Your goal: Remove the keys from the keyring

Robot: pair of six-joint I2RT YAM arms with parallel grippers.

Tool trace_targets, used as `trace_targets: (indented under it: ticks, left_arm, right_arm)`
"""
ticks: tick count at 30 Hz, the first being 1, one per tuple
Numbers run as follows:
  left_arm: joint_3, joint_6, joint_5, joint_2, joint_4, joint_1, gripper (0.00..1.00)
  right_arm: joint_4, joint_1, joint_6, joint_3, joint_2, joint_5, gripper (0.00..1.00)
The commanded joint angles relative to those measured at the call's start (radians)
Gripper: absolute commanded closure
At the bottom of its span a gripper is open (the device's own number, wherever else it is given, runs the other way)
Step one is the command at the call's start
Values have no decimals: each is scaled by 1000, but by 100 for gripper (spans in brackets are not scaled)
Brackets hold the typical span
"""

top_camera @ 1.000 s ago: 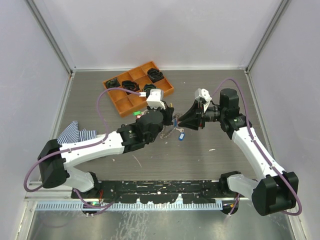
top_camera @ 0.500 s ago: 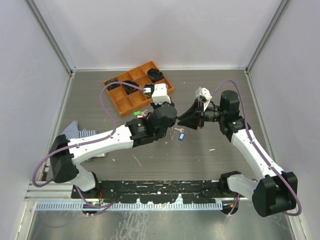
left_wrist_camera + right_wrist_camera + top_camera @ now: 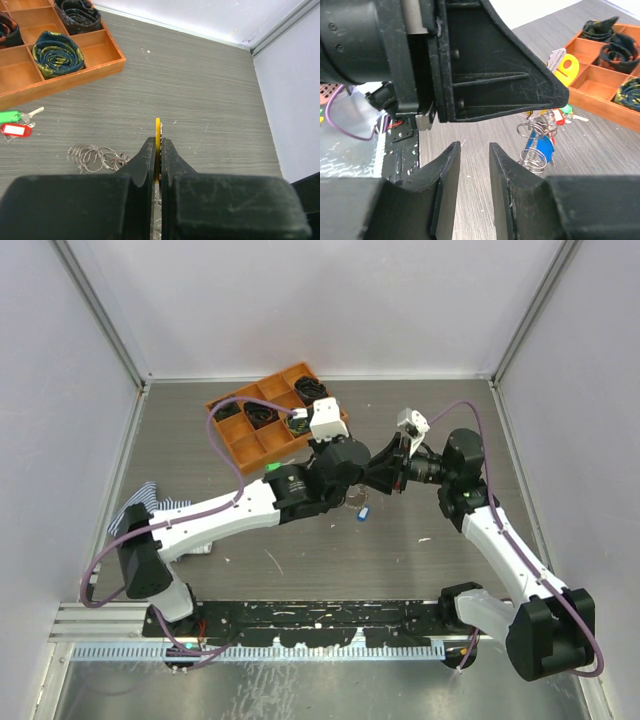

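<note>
My left gripper is shut on a yellow-tagged key, its tag seen edge-on between the fingers. In the right wrist view that yellow tag sticks out past the left gripper's black fingers. The keyring, a chain of silver rings, dangles below it with a blue-tagged key. Red-tagged and green-tagged keys lie near the tray. My right gripper stands open and empty, just beside the left one. From above, both grippers meet over the blue tag.
An orange compartment tray holding black coiled bundles sits at the back left, close behind the left wrist. A striped cloth lies at the left edge. The black rail runs along the near edge.
My left arm has shifted its wrist slightly back with the yellow key, staying close beside the right gripper. The right gripper has lifted slightly. Both jaw openings look unchanged.
</note>
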Motion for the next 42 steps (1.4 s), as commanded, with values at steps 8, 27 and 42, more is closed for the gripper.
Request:
trace_targets:
  ticks: [8,27,42]
  left_arm:
    - [214,-183,21,59,-145,31,100]
    - [395,-316,48,136,-325,38,100]
    - [385,-336,61,125,-321,29,100]
  right_arm:
    - [138,31,95,-59,-69,314,65]
    - [128,82,-158,-90,-124,553,67]
    - [90,99,-201,-74,-135,620,95]
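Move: The right hand, fingers pointing left and part open, is going for the keyring, whose middle hangs some 7 cm ahead of it, 2 cm to its left and 3 cm lower; the yellow key above the keyring is about 7 cm ahead, 1 cm left and 2 cm up. The blue-tagged key lies on the table almost straight below the right hand, some 25 cm down. The left hand already grips the yellow key, with the keyring's middle about 5 cm below, 1 cm left and level fore and aft. The right hand travels forward about 6 cm and some 3 cm to its right, swinging its fingers roughly 30 degrees clockwise so they point forward-left just under the yellow key, and at the end closes them almost shut on the small ring at the top of the keyring. Meanwhile the left hand keeps its pinch on the yellow key and carries it a couple of centimetres right and slightly up, rolling and tipping its fingers down by about 10 degrees. ##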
